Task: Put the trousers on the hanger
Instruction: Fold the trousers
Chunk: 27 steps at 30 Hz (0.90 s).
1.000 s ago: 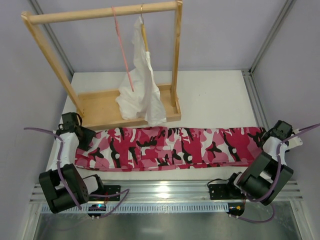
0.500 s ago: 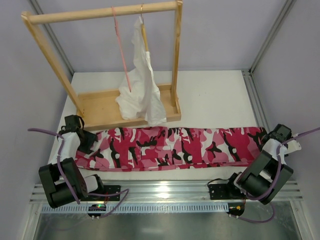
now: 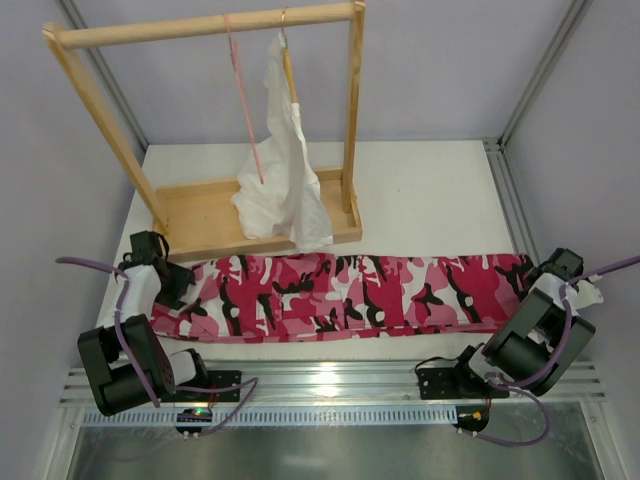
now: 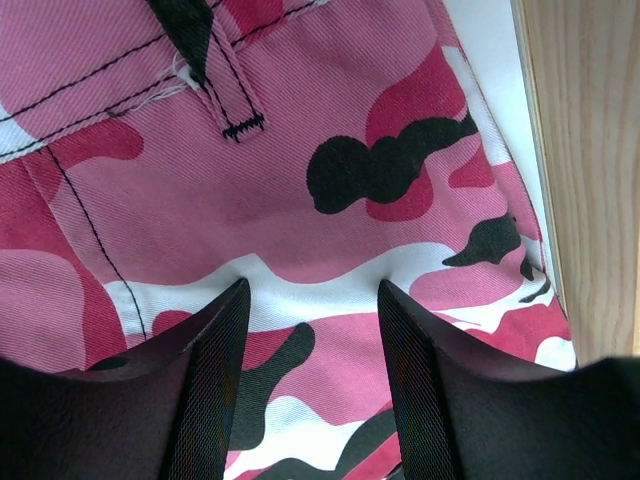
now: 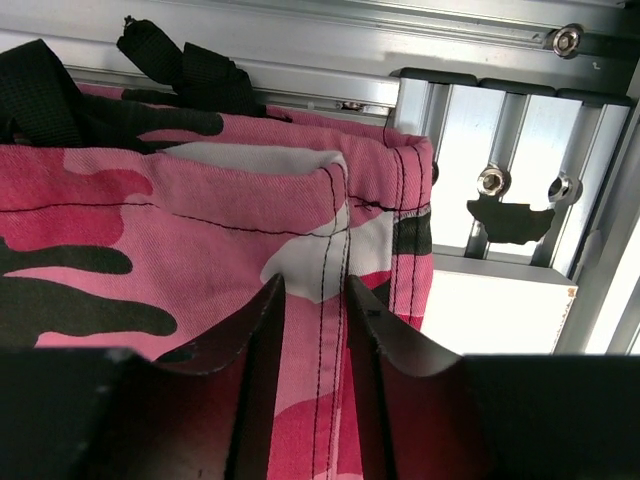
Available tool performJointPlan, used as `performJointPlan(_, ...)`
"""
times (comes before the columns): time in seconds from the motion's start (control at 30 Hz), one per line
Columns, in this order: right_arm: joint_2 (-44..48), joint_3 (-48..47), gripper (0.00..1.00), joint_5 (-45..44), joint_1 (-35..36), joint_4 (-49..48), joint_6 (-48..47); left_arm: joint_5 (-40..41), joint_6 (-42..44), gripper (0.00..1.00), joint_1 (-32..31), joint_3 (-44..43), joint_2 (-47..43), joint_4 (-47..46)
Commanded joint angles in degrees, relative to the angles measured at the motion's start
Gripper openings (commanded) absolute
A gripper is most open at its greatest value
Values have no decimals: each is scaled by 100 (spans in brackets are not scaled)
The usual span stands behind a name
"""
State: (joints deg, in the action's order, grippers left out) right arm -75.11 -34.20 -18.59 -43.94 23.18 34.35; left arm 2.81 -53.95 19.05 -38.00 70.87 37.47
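The camouflage trousers lie flat, stretched left to right across the near part of the table. The pink wire hanger hangs from the wooden rail at the back, apart from both arms. My left gripper is down on the trousers' left end. In the left wrist view its jaws stand open, tips pressed on the cloth. My right gripper is at the right end. Its jaws are open by a narrow gap, straddling a stitched seam of the trousers near the hem.
A wooden rack with a tray base stands behind the trousers. A white garment hangs there on a tan hanger. An aluminium rail borders the table just past the right hem.
The right gripper's jaws have narrowed over the seam. The left arm has sunk slightly onto the cloth's left end. The trousers have not moved.
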Motion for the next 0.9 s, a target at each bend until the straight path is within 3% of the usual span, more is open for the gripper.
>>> performJointPlan(0.0, -12, -87, 31, -294, -44, -68, 151, 159, -45, 55, 11, 21, 67, -100)
performJointPlan(0.2, 67, -52, 4, -356, -44, -86, 125, 62, -80, 54, 20, 47, 339, -135)
performJointPlan(0.87, 93, -694, 4, -1628, -53, 1259, 467, 905, -10, 55, 20, 135, 674, -91)
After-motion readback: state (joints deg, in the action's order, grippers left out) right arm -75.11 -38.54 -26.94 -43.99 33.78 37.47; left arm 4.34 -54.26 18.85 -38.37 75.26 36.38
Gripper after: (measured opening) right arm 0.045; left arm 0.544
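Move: The trousers' near edge (upper layer), close to the leg ends, already runs between the right hand's open fingers, about 1 cm below the finger point. The lower layer's edge is some 3 cm farther back, and the black straps lie about 6 cm ahead and 9 cm to the right. The left hand hovers about 2 cm above the waist cloth, with the belt loop roughly 3 cm back and 6 cm left, and the rack's near rail 9 cm straight ahead. Straight down by about 1.5 cm, the open left fingers settle onto the cloth below the waistband. Meanwhile the right fingers shut on the trousers' near edge by the leg ends, holding their place until it is pinched, then drag it back about 3 cm while rising some 1.5 cm and tilting slightly. ##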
